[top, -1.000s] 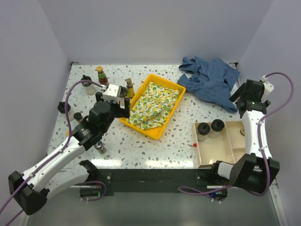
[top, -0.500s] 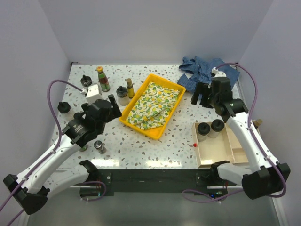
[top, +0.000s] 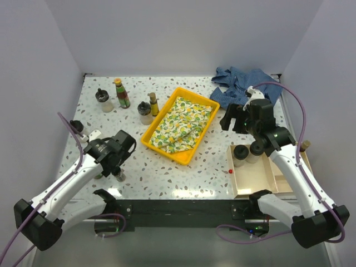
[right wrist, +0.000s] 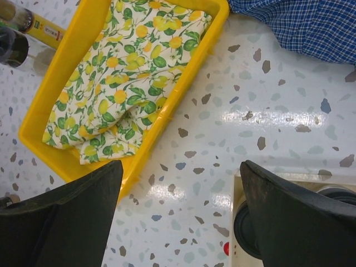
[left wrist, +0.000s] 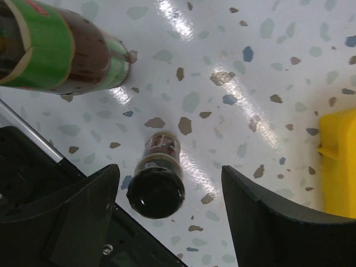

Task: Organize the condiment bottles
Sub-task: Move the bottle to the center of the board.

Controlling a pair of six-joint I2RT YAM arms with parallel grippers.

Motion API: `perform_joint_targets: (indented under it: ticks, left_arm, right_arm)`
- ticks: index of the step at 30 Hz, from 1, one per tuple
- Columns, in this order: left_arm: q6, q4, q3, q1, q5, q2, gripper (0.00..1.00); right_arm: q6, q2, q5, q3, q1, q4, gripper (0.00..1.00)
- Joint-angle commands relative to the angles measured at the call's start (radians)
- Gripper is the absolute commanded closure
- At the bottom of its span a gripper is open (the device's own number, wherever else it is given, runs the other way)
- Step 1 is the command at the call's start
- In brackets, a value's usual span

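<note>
Several condiment bottles stand on the speckled table. At the back left are a squat black-lidded jar [top: 103, 100], a green red-labelled bottle [top: 121, 93], a slim amber bottle [top: 153, 104] and another jar [top: 144, 114]. A small dark bottle with a black lid [left wrist: 157, 183] [top: 118, 176] stands between the fingers of my left gripper [left wrist: 169, 173] [top: 115, 166], nearer the left finger; the jaws are open and touch nothing. A green-labelled bottle [left wrist: 55, 55] stands beside it. My right gripper [right wrist: 182, 167] [top: 229, 119] hangs open and empty over bare table. Two black-lidded jars [top: 240, 154] [top: 257, 148] sit in the beige tray [top: 261, 181].
A yellow tray [top: 149, 138] with a lemon-print cloth [top: 181, 123] lies in the middle. Blue checked cloth [top: 245, 92] is heaped at the back right. A black-lidded jar [top: 76, 127] stands by the left wall. A small red thing [top: 230, 171] lies beside the beige tray.
My left arm pulled back toward the near left and came down over the small black-lidded bottle, its jaws narrowing. My right arm swung in from the far right to between the two trays.
</note>
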State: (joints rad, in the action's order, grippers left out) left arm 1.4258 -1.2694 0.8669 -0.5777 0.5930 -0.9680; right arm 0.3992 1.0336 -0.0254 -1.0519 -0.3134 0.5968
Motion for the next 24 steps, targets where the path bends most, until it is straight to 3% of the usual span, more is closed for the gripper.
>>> perform_joint_targets:
  ticks: [1,8,16,21,24]
  left_arm:
    - [0.084,-0.048,-0.037,0.042,-0.016,-0.012,0.21]
    - [0.124,-0.044,-0.066,0.044,-0.027,-0.034,0.28]
    - [0.043,0.011,-0.062,0.035,-0.091,-0.074,0.65]
    - [-0.062,0.114,-0.040,-0.071,-0.157,-0.132,0.89]
    - [-0.058,0.105,0.020,-0.177,-0.148,-0.221,0.97]
  right_arm:
    - [-0.020,-0.030,0.024,0.004,-0.004,-0.009,0.09]
    - [-0.028,-0.027,0.021,0.001,-0.004,0.003,0.09]
    - [-0.030,-0.033,0.021,0.006,-0.003,0.003,0.09]
    - [-0.033,-0.023,0.024,0.003,-0.004,0.006,0.09]
    - [-0.036,-0.029,0.024,0.006,-0.004,0.014,0.09]
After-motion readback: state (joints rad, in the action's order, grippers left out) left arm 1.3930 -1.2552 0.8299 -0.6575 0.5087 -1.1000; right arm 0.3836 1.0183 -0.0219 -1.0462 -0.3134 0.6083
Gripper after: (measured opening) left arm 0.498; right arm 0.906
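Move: The small black-capped bottle I want stands just below my open left fingers, about 2 cm back and 1 cm to the left, its middle some 7 cm down. The tall green-labelled bottle is about 8 cm to the left of it, level with it. From my left hand, the yellow tray's middle is roughly 18 cm ahead and 22 cm right. From my right hand, the small bottle is some 16 cm back and 44 cm left, about 18 cm lower. I bring my left hand down about 3 cm and back some 2 cm over the small bottle, closing the fingers on its black cap as I go lower. Holding that height, I then drag the gripped bottle some 3 cm to the right, away from the green-labelled bottle, while the hand swings a little over 10 degrees clockwise. ##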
